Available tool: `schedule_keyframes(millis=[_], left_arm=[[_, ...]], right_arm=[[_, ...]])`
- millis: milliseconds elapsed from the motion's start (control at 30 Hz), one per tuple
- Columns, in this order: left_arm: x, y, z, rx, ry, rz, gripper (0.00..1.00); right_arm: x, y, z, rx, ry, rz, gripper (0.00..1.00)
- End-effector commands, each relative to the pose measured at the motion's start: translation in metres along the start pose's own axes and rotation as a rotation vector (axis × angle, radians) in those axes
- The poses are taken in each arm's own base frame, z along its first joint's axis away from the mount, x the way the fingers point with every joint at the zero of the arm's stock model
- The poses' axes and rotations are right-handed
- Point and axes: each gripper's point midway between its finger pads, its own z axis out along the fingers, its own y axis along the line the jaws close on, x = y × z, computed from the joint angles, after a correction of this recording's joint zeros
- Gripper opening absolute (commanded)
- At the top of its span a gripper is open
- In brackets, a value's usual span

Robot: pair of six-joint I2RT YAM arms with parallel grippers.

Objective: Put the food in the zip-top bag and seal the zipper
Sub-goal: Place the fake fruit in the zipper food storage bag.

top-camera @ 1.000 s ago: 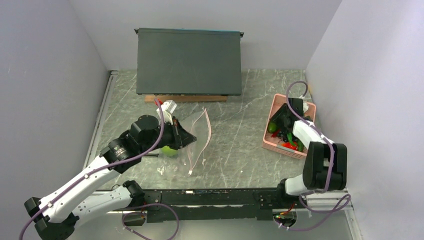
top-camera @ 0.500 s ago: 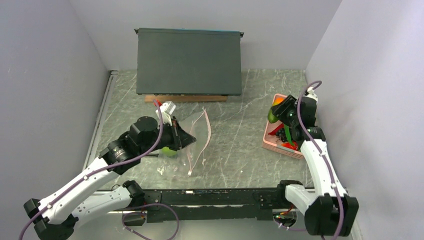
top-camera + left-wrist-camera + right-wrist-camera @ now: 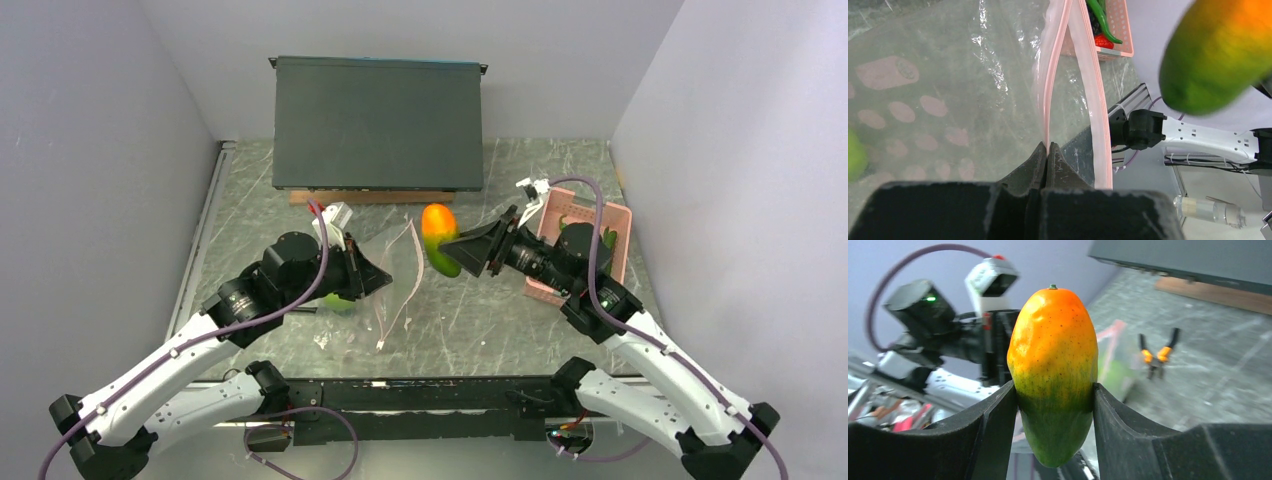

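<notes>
The clear zip-top bag (image 3: 385, 262) with pale pink dots lies at the table's centre-left. My left gripper (image 3: 378, 279) is shut on one side of its pink zipper strip (image 3: 1054, 75), fingertips pinched on it (image 3: 1046, 150), and the mouth is held apart. A round lime-green fruit (image 3: 340, 303) shows inside the bag by the left gripper. My right gripper (image 3: 452, 254) is shut on an orange-yellow and green piece (image 3: 1054, 365), held in the air just right of the bag's mouth. The piece also shows in the left wrist view (image 3: 1218, 55).
The pink basket (image 3: 607, 214) stands at the right with red chili (image 3: 1103, 41) and green pieces in it. A dark grey box (image 3: 378, 122) fills the back of the table. Orange-handled pliers (image 3: 1158, 354) lie on the table beyond the bag.
My right arm lifted the orange-yellow and green piece out of the basket and carried it left to beside the bag's mouth. The left gripper has stayed on the strip.
</notes>
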Motion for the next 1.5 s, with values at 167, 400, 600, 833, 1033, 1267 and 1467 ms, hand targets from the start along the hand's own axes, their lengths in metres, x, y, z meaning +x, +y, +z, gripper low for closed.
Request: schedule_keyframes(millis=[167, 400, 600, 833, 1033, 1267, 1467], left_arm=[[-0.016, -0.013, -0.004, 0.025, -0.054, -0.03, 0.0], [-0.021, -0.019, -0.005, 0.06, -0.091, -0.068, 0.0], [-0.023, -0.017, -0.01, 0.065, -0.123, -0.082, 0.0], [-0.022, -0.016, -0.012, 0.057, -0.114, -0.075, 0.0], [-0.021, -0.018, -0.01, 0.07, -0.108, -0.071, 0.0], [-0.018, -0.015, -0.011, 0.057, -0.102, -0.065, 0.0], [-0.018, -0.01, -0.014, 0.035, -0.111, -0.061, 0.0]], right_arm=[[0.003, 0.059, 0.032, -0.107, -0.08, 0.149, 0.0], [0.058, 0.018, 0.043, 0.194, -0.032, 0.27, 0.0], [0.08, -0.017, 0.03, 0.431, -0.042, 0.304, 0.0], [0.085, -0.001, 0.044, 0.378, 0.025, 0.245, 0.21], [0.096, 0.008, 0.053, 0.338, 0.086, 0.207, 0.58], [0.092, 0.012, 0.055, 0.329, 0.106, 0.139, 0.78], [0.078, 0.016, 0.051, 0.311, 0.083, 0.077, 0.78]])
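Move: Down to the left of the right hand, which already holds the mango, the bag's open mouth is centred roughly 9 cm left, 3 cm back and 12 cm below. The left gripper, still shut on the mouth's near zipper edge, is about 12 cm left, 2 cm back and 9 cm lower; the green fruit in the bag lies some 24 cm left, 2 cm ahead and 30 cm below. From the left hand, the mango is about 11 cm right, 2 cm ahead and 8 cm up. Carrying the mango left and slightly back to the bag's mouth, the right hand rises a touch, then sinks to about 9 cm below its start, having gone some 8 cm left, with its fingers dipping about 20 degrees. Over the opening beside the left gripper the fingers spread and let go of the mango. The left hand keeps its pinch on the zipper edge, lifting only about 1 cm. ##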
